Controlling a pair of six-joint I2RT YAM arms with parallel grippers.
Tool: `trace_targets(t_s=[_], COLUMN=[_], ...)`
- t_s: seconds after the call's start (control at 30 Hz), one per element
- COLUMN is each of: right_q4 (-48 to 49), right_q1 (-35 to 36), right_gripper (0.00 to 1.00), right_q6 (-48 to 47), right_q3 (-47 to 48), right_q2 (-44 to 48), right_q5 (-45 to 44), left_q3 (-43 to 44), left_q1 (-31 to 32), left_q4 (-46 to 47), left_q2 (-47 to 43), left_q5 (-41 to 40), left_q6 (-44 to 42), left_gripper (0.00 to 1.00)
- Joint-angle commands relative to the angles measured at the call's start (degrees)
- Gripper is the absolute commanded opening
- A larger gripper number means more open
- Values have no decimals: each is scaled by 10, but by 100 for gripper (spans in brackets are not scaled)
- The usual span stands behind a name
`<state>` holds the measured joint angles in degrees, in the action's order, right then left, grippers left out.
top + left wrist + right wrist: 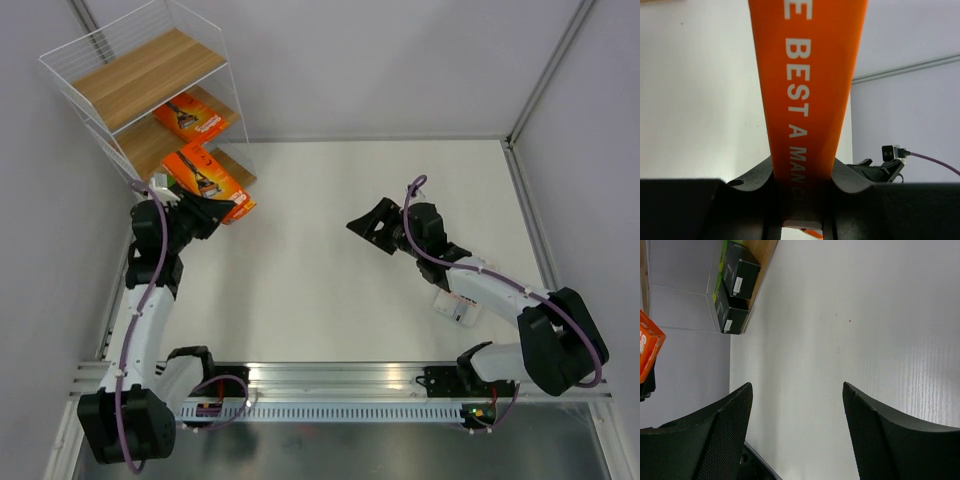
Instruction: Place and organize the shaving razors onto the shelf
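Observation:
The shelf stands at the table's far left corner. One orange razor pack lies on its middle board. My left gripper is shut on a second orange pack and holds it in front of the shelf's lower tiers; in the left wrist view this pack rises from between the fingers of the gripper. Two black packs with lime-green ends sit on the bottom board. My right gripper hangs open and empty over mid-table. A white pack lies partly under the right forearm.
Grey walls close in the table on the left, back and right. A metal rail runs along the near edge between the arm bases. The right arm shows low in the left wrist view.

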<state>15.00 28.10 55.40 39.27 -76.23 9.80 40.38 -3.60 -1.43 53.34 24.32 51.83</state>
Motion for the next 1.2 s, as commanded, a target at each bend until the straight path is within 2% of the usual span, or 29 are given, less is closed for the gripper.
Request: trace_targets(t_s=[0.0,0.13,1.17], right_q4=[1,-1,0], right_q1=[-2,-2,-2], right_gripper=[78,78,78], right_q6=[-13,-11,-1], right_q3=[10,2,14], right_q2=[-2,0,-33], right_q5=[5,5,4], left_q3=[62,71,155], left_q1=[-39,-73,-131], left_q4=[-62,-67,-73], left_q2=[0,36,131], left_q5=[56,108,139], left_q6=[-46,-33,-10], left_gripper=[30,29,29])
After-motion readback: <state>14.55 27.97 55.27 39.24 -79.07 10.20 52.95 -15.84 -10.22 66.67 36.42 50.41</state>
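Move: On the rack's middle shelf, the free near half that the held orange box is meant for lies about 12 cm ahead and 14 cm left of the left hand, roughly 6 cm lower. The shelved orange box is on the same board, some 20 cm ahead and 8 cm left. Beneath the free half, the near black box stands about 13 cm ahead, 14 cm left and 20 cm down. From the right hand, that free half lies some 12 cm ahead and 46 cm left, slightly higher. Easing the held orange box in over the near half of the middle shelf, the left hand goes about 5 cm left, quickly at first, then slower with some 3 cm of forward travel towards the free spot. Its height bobs by about a centimetre, the fingers tip nearly 10 degrees further down, and the pinch on the box's edge stays as it was. The open right hand sinks about 2 cm over bare table. ##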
